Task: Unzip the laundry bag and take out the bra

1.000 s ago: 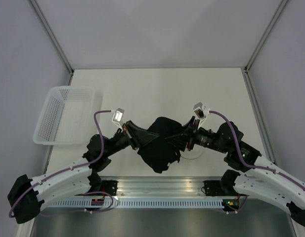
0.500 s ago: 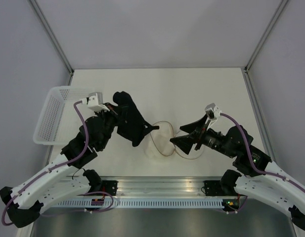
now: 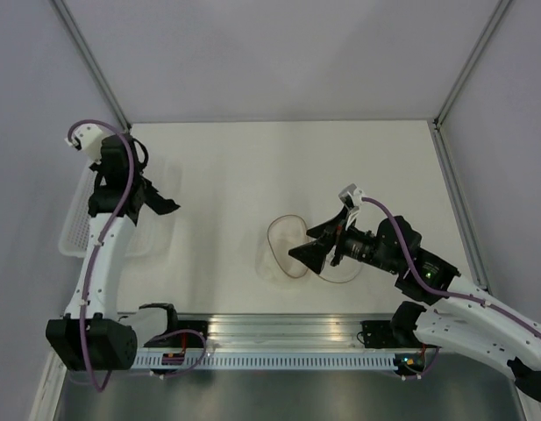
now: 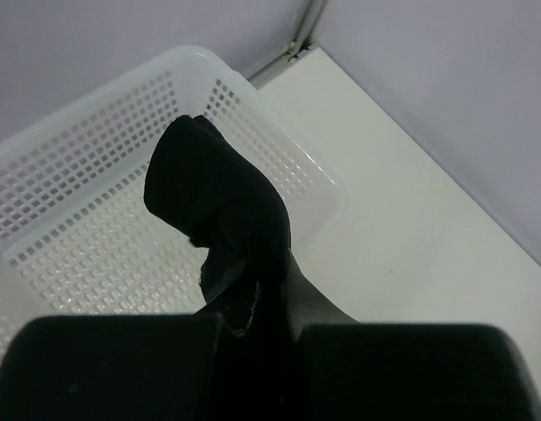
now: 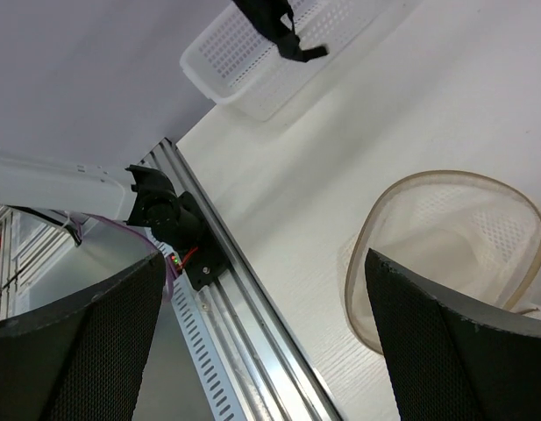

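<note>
The laundry bag (image 3: pixel 286 246) lies open on the table, a white mesh pouch with a tan rim and nothing dark inside; in the right wrist view the bag (image 5: pixel 454 232) sits just past my right finger. My right gripper (image 3: pixel 307 244) hovers at its right edge, open and holding nothing (image 5: pixel 270 342). My left gripper (image 3: pixel 130 195) is raised at the far left, shut on the black bra (image 3: pixel 158 203). In the left wrist view the bra (image 4: pixel 217 202) hangs bunched from the jaws (image 4: pixel 261 298) over the white basket (image 4: pixel 95 175).
The white perforated basket (image 3: pixel 71 235) stands at the table's left edge, partly hidden by my left arm; the right wrist view shows the basket (image 5: pixel 252 53) too. The aluminium rail (image 3: pixel 279 329) runs along the near edge. Grey walls enclose the table.
My left arm swung left and away, carrying the bra from the bag to above the basket. My right gripper opened wide and stayed by the bag, which now lies uncovered.
</note>
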Controlling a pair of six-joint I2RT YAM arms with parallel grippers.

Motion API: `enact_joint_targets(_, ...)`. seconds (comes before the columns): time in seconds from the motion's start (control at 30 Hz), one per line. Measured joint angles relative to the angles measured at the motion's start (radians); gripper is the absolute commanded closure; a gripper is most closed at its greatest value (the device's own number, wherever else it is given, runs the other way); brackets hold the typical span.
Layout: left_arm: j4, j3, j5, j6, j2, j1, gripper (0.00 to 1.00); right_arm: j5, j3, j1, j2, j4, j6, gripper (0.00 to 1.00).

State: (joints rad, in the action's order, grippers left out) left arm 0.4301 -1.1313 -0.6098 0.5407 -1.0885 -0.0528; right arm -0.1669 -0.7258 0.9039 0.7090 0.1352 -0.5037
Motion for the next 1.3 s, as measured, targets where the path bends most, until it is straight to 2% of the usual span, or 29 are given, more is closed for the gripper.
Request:
enact_joint_targets(0.17,0.018,-0.131,0.06,0.001,-0.154,0.195,0.98,-0.037,0.01,0.0,0.048,-0.025,-0.003,0.02)
enact_joint_targets(0.33,0.016,-0.19,0.064,0.008,-0.239,0.298,0.98,-0.051,0.013,0.0,0.074,-0.035,-0.003,0.02)
enact_joint_targets(0.6,-0.005,-0.192,0.04,0.013,-0.416,0.311,0.98,-0.064,0.023,0.0,0.081,-0.037,0.002,0.02)
enact_joint_targets(0.77,-0.039,-0.08,0.041,0.015,-0.48,0.318,0.98,-0.063,0.045,0.0,0.06,-0.036,0.003,0.02)
enact_joint_targets(1.1,-0.084,0.051,0.089,0.051,-0.476,0.375,0.97,-0.062,0.084,0.0,0.045,-0.037,0.003,0.02)
enact_joint_targets(1.13,-0.093,0.068,0.099,0.056,-0.459,0.381,0.88,-0.063,0.086,0.0,0.043,-0.037,0.003,0.02)
enact_joint_targets(1.17,-0.095,0.084,0.108,0.063,-0.437,0.389,0.59,-0.063,0.088,0.0,0.043,-0.037,0.003,0.02)
enact_joint_targets(1.2,-0.095,0.104,0.116,0.071,-0.412,0.394,0.45,-0.064,0.089,0.0,0.043,-0.037,0.003,0.02)
enact_joint_targets(1.23,-0.087,0.123,0.118,0.094,-0.384,0.399,0.27,-0.064,0.089,0.0,0.043,-0.038,0.003,0.02)
enact_joint_targets(1.3,-0.051,0.157,0.117,0.143,-0.33,0.401,0.19,-0.066,0.09,0.0,0.047,-0.042,0.004,0.02)
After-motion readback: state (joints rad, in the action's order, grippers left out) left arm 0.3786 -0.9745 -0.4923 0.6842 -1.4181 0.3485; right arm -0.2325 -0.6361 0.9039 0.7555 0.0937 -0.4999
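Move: The white basket's middle is roughly 11 cm to the left of my left hand, 4 cm back and 24 cm below; that hand still pinches the hanging black bra. My open right hand has the laundry bag about 5 cm ahead, 2 cm to its left and 26 cm below it. From this right hand the basket is some 50 cm to the left and 15 cm ahead, about 22 cm lower. Still pinching the bra, I swing my left hand about 12 cm left until it is over the basket, then sink it some 18 cm, tipping the fingers down and turning them roughly 20 degrees counter-clockwise. Low over the basket floor I open the fingers wide and start drawing back slightly. Meanwhile my right hand, still empty and open, sinks about 5 cm towards the laundry bag. ##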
